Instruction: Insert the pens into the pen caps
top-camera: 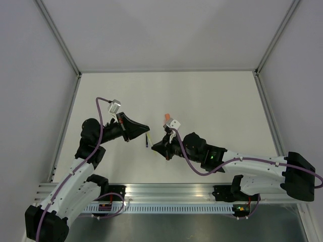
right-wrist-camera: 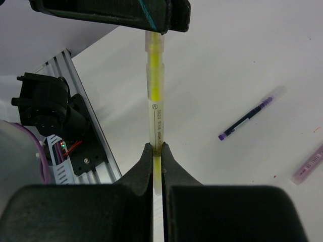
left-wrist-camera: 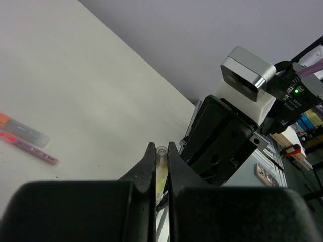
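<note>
My right gripper [right-wrist-camera: 157, 146] is shut on the pale yellow pen [right-wrist-camera: 154, 101], which stands crosswise in its fingertips. The pen's far end runs into a clear pen cap [left-wrist-camera: 161, 154], and my left gripper [left-wrist-camera: 161, 146] is shut on that cap. In the top view the two grippers face each other at mid-table, left gripper [top-camera: 145, 129] and right gripper [top-camera: 154, 146], with the pale yellow pen [top-camera: 148, 137] bridging them above the table. The left fingers [right-wrist-camera: 111, 12] fill the top of the right wrist view.
Loose on the table lie a dark pen with a purple end [right-wrist-camera: 250, 117], a pink-purple pen [left-wrist-camera: 30, 146] and a grey pen with an orange end [left-wrist-camera: 22, 130]. The aluminium rail [top-camera: 171, 191] runs along the near edge.
</note>
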You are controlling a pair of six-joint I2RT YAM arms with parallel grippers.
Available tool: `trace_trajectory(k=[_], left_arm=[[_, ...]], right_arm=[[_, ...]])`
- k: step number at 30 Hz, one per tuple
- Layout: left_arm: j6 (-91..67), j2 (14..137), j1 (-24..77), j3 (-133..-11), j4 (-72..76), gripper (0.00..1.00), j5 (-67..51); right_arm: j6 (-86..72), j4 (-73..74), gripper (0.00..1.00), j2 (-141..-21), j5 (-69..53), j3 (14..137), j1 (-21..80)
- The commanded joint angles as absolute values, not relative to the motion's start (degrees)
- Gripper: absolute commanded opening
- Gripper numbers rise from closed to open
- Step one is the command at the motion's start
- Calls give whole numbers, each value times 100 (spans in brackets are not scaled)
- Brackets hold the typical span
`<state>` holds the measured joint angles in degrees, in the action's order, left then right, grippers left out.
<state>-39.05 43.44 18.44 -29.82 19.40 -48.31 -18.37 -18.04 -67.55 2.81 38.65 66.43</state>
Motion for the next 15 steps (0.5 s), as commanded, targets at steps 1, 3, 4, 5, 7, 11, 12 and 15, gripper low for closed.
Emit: trace_trajectory(k=[1, 3, 4, 5, 7, 11, 12, 15], left_arm=[[-3621, 4333, 1863, -3067, 1608, 5, -5265], [-3656, 4342, 1863, -3067, 1626, 8, -5282], [-3665, 4342, 1863, -3059, 1635, 9, -5317], [-3691, 4342, 1863, -3067, 1652, 9, -5335], [-3718, 4342, 1863, -3076, 1670, 11, -5370], [-3823, 4342, 1863, -3059, 1714, 19, -5361], [-3849, 4350, 1863, -3041, 1731, 23, -5370], [-3911, 4342, 1863, -3041, 1758, 31, -5370]], right_arm=[[-1705, -1934, 0, -6574, 492, 4297, 6627], [-1670, -1846, 0, -6600, 448, 4359, 6618], [-1635, -1802, 0, -6601, 431, 4429, 6627], [-1617, -1741, 0, -6618, 431, 4447, 6627], [-1591, -1688, 0, -6644, 448, 4517, 6627], [-1608, -1731, 0, -6688, 448, 4570, 6618], [-1608, -1749, 0, -6715, 422, 4579, 6627], [-1635, -1758, 0, -6741, 378, 4597, 6627]])
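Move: The cap is between the left fingertips, already on the upright yellow pen, whose middle is about 4 cm below and 2 cm back of the left hand. The right hand grips the pen low, the cap some 8 cm above it and 3 cm ahead, 2 cm left. On the table, about 20 cm below the right hand, a purple pen lies roughly 14 cm ahead and 5 cm left, a pink pen 22 cm ahead and 5 cm right. Left fingers open around the cap, easing back and down about 1 cm; right hand lifts the gripped pen 2 cm. ##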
